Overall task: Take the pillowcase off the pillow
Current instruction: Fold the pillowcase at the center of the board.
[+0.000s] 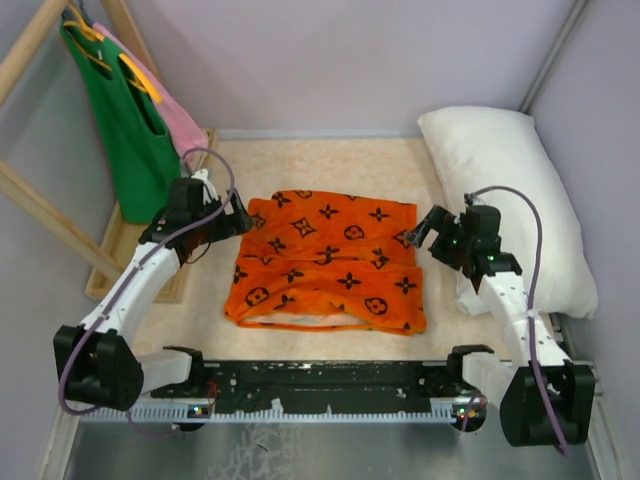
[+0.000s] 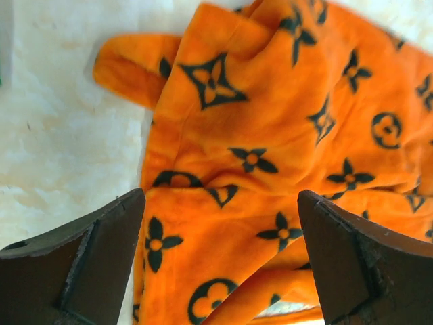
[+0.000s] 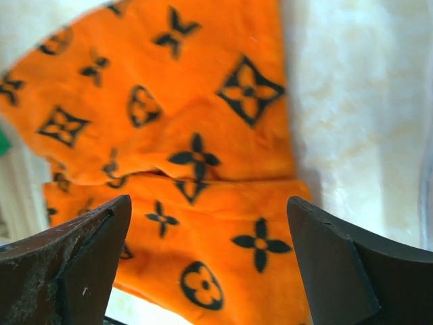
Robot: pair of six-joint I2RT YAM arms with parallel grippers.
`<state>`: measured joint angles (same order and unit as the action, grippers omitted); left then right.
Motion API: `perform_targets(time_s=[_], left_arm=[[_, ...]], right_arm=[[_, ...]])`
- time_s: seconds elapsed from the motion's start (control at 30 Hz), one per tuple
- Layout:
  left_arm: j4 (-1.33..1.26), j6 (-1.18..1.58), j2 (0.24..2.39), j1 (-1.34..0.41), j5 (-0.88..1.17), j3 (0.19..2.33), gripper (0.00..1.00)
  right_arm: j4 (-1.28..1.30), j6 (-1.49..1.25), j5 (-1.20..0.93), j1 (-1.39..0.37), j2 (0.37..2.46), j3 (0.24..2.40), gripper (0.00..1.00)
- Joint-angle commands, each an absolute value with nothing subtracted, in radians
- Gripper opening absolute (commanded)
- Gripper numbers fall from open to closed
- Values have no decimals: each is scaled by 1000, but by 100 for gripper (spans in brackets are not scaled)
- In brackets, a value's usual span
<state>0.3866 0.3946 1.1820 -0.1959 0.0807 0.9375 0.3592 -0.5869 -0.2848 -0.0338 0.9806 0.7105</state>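
Observation:
The orange pillowcase (image 1: 328, 262) with black motifs lies crumpled and folded flat in the middle of the table, off the pillow. The white pillow (image 1: 510, 195) rests bare along the right wall. My left gripper (image 1: 238, 215) hovers open at the pillowcase's far left corner. From the left wrist, its dark fingers (image 2: 88, 257) stand wide apart above the pillowcase (image 2: 270, 149), holding nothing. My right gripper (image 1: 425, 232) is open at the pillowcase's right edge. The right wrist view shows its fingers (image 3: 345, 271) spread over the pillowcase (image 3: 176, 135), with nothing in them.
A wooden rack (image 1: 40, 210) at the back left holds a green garment (image 1: 130, 130) and a pink one (image 1: 178, 118) on hangers. Grey walls close in the back and both sides. A black rail (image 1: 320, 380) runs along the near edge between the arm bases.

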Motion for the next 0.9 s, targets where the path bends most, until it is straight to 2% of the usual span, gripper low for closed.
perform_targets(time_s=[0.0,0.1,0.27,0.33,0.37,0.53,0.77,0.87], left_arm=[[491,325,1224,-193,134,970,99],[493,310,1231,-192,145,956,99],[532,288,1254,-190,157,972,99],[542,287,1260,-190,162,974,99],[543,288,1262,-191,165,973,98],[539,297,1272,-189,167,953,98],[523,313,1292,-188,193,930,98],[526,313,1300,-188,196,931,98]], right_arm=[[390,-543,-228,-4,992,642,93],[399,-520,-242,11,977,571,86],[343,-516,-269,50,998,468,82],[298,-521,-310,74,1060,442,74],[269,-526,-324,75,1080,433,71],[170,-542,-333,75,1133,419,67],[79,-532,-360,75,1231,402,54],[47,-531,-390,75,1256,398,43]])
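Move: The right end of the pillowcase's cross fold lies about 15 cm below the right gripper, 2 cm back and 2 cm to its right. The fold's left end is some 17 cm below the left gripper, 2 cm back and 3 cm to its left. From the right gripper, the case's far right corner is about 11 cm ahead and 1 cm right, and the white pillow's middle some 7 cm ahead and 20 cm right. Drop the right gripper about 13 cm to the right end of the pillowcase's cross fold, drawing back some 5 cm on the way and easing half of that forward again low down. Tip it downward and close the fingers to half open, one on each side of the case's edge. Meanwhile sink the left gripper roughly 5 cm and slightly back towards the fold's left end, tipping it down too, fingers still wide open. ##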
